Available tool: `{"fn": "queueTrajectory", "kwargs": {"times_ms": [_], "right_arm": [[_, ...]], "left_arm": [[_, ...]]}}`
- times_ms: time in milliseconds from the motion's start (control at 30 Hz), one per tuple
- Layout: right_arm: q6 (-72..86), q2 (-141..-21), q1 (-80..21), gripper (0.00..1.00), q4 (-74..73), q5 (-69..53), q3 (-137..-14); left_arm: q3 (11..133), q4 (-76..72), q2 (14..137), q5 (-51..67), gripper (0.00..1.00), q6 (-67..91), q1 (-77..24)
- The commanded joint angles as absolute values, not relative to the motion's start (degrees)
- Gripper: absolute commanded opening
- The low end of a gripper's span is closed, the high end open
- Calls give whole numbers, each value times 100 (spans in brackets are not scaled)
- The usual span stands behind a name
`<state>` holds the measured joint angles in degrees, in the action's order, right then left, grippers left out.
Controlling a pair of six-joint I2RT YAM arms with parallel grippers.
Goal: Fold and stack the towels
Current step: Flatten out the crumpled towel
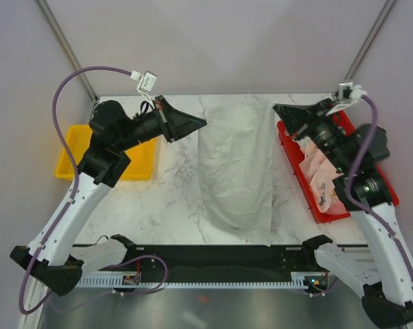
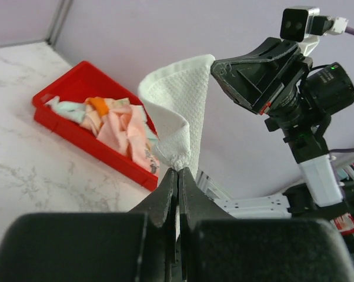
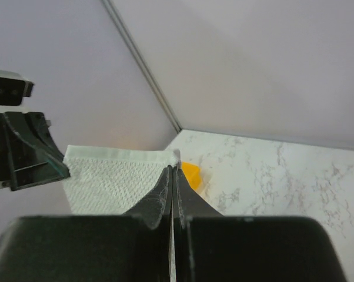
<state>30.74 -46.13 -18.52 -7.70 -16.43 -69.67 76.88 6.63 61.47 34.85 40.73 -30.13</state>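
Observation:
A grey-white towel (image 1: 235,168) hangs stretched between both arms above the middle of the marble table, its lower end swinging in the air toward the front. My left gripper (image 1: 202,123) is shut on one top corner; in the left wrist view that gripper (image 2: 178,171) pinches the towel (image 2: 180,117). My right gripper (image 1: 278,108) is shut on the other top corner, seen in the right wrist view as the gripper (image 3: 173,169) clamping the towel (image 3: 115,185). More towels (image 2: 115,126), pink, orange and mint, lie bunched in the red tray (image 1: 299,171).
A yellow bin (image 1: 76,147) stands at the table's left edge, behind the left arm. The red tray (image 2: 65,132) lies along the right edge under the right arm. A black rail (image 1: 213,257) runs across the front.

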Motion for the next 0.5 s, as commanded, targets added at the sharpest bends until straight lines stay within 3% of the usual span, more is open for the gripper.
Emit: {"fn": "queueTrajectory", "kwargs": {"times_ms": [0, 133, 167, 200, 467], "right_arm": [[2717, -5895, -1863, 0, -616, -1081, -6926], [2365, -7099, -1837, 0, 472, -1107, -6732], [2269, -7650, -1828, 0, 623, -1142, -6785], [2094, -7934, -1819, 0, 755, -1238, -6855], [2012, -10482, -1249, 0, 2012, -1968, -8252]], "left_arm": [[7743, 659, 6836, 3524, 2, 4298, -2673], [7717, 659, 7917, 3524, 2, 4298, -2173], [7769, 1233, 8467, 1288, 2, 3967, -2101], [7857, 595, 8734, 1344, 2, 3268, -2022], [9989, -130, 11606, 2537, 2, 3111, -1433]]}}
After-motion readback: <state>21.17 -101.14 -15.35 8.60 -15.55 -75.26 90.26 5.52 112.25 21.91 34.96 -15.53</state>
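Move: Both shut grippers already hold the towel's upper corners, about 15 cm apart. The left corner goes to open table roughly 30 cm ahead, 3 cm left and 45 cm below the left hand; the yellow bin lies about 17 cm ahead and 36 cm left of that hand. For the right hand the open table aimed at is some 27 cm ahead, 4 cm left and 45 cm below, with the red bin about 10 cm ahead and 30 cm right. Forward and down in one fast swing, both arms carry the towel's upper edge from high up out over the far part of the table, nearly 30 cm forward and about as much down, drifting slightly left. Both wrists tip the fingers downward by roughly 30 degrees, the left also turning counter-clockwise; the grippers keep their pinch on the corners. ##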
